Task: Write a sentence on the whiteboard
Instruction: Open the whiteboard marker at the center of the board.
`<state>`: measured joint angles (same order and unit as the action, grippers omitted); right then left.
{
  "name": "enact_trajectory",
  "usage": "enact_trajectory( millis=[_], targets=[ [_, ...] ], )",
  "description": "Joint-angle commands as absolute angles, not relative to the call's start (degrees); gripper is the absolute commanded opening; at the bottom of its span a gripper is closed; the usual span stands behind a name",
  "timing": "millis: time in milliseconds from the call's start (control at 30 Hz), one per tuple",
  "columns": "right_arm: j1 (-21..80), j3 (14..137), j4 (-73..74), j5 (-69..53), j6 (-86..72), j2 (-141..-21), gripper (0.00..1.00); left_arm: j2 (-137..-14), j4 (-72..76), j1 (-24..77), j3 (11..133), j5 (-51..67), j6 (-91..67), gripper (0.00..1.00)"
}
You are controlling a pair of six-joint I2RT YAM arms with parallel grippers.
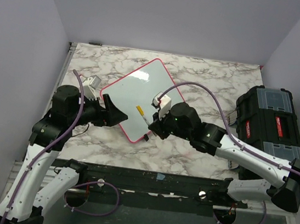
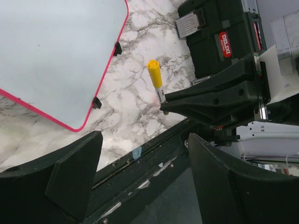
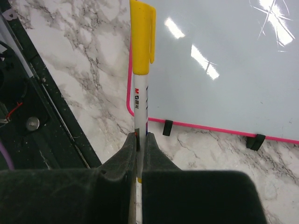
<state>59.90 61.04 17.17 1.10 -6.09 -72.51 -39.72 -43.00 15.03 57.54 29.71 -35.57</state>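
Observation:
The whiteboard lies turned like a diamond on the marble table, white and glossy with a pink rim and small black clips. Its face looks plain with glare; the sentence is out of view. My right gripper is shut on a white marker with a yellow cap, held just off the board's near corner, cap pointing over the board. The marker also shows in the left wrist view. My left gripper stands open at the board's left edge with nothing between its fingers.
A black toolbox with red labels stands at the table's right side. A black rail runs along the near table edge. Purple cables loop from both arms. Pale walls close in the table on three sides.

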Motion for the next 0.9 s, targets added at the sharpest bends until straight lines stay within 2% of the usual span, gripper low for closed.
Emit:
enact_trajectory(
  millis=[0,300,867],
  targets=[
    [62.0,63.4,17.0,3.6,-2.9,-72.8,0.01,-41.4,-41.3,15.3,58.5,34.4,-37.5,0.75],
    [68.2,65.2,17.1,8.4,2.2,-74.9,0.01,-46.5,-39.4,15.8,60.0,38.5,-37.9,0.70],
    [71.8,64.2,14.2,12.1,4.3,-75.0,0.01,-46.6,-34.9,16.3,53.8,42.5,-40.3,0.43]
  ],
)
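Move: The marker's yellow cap, held up by the shut right fingers, is about 6 cm ahead of the left hand, 7 cm to its right and nearly level. Those right fingertips lie some 3 cm ahead, 12 cm right and 9 cm below the left hand. From the right hand, the open left gripper is about 3 cm back, 12 cm left and 9 cm higher; the whiteboard's middle is roughly 20 cm ahead, 7 cm left and 17 cm below. The capped marker is carried about 3.5 cm back and 3 cm left by the right hand, which keeps its grip, tilts the cap back some 10 degrees and eases to a stop. The left hand meets the cap with a 3 cm shift to the right, turning about 10 degrees clockwise and dipping slightly, while its fingers narrow from three-quarters to just under half open. ##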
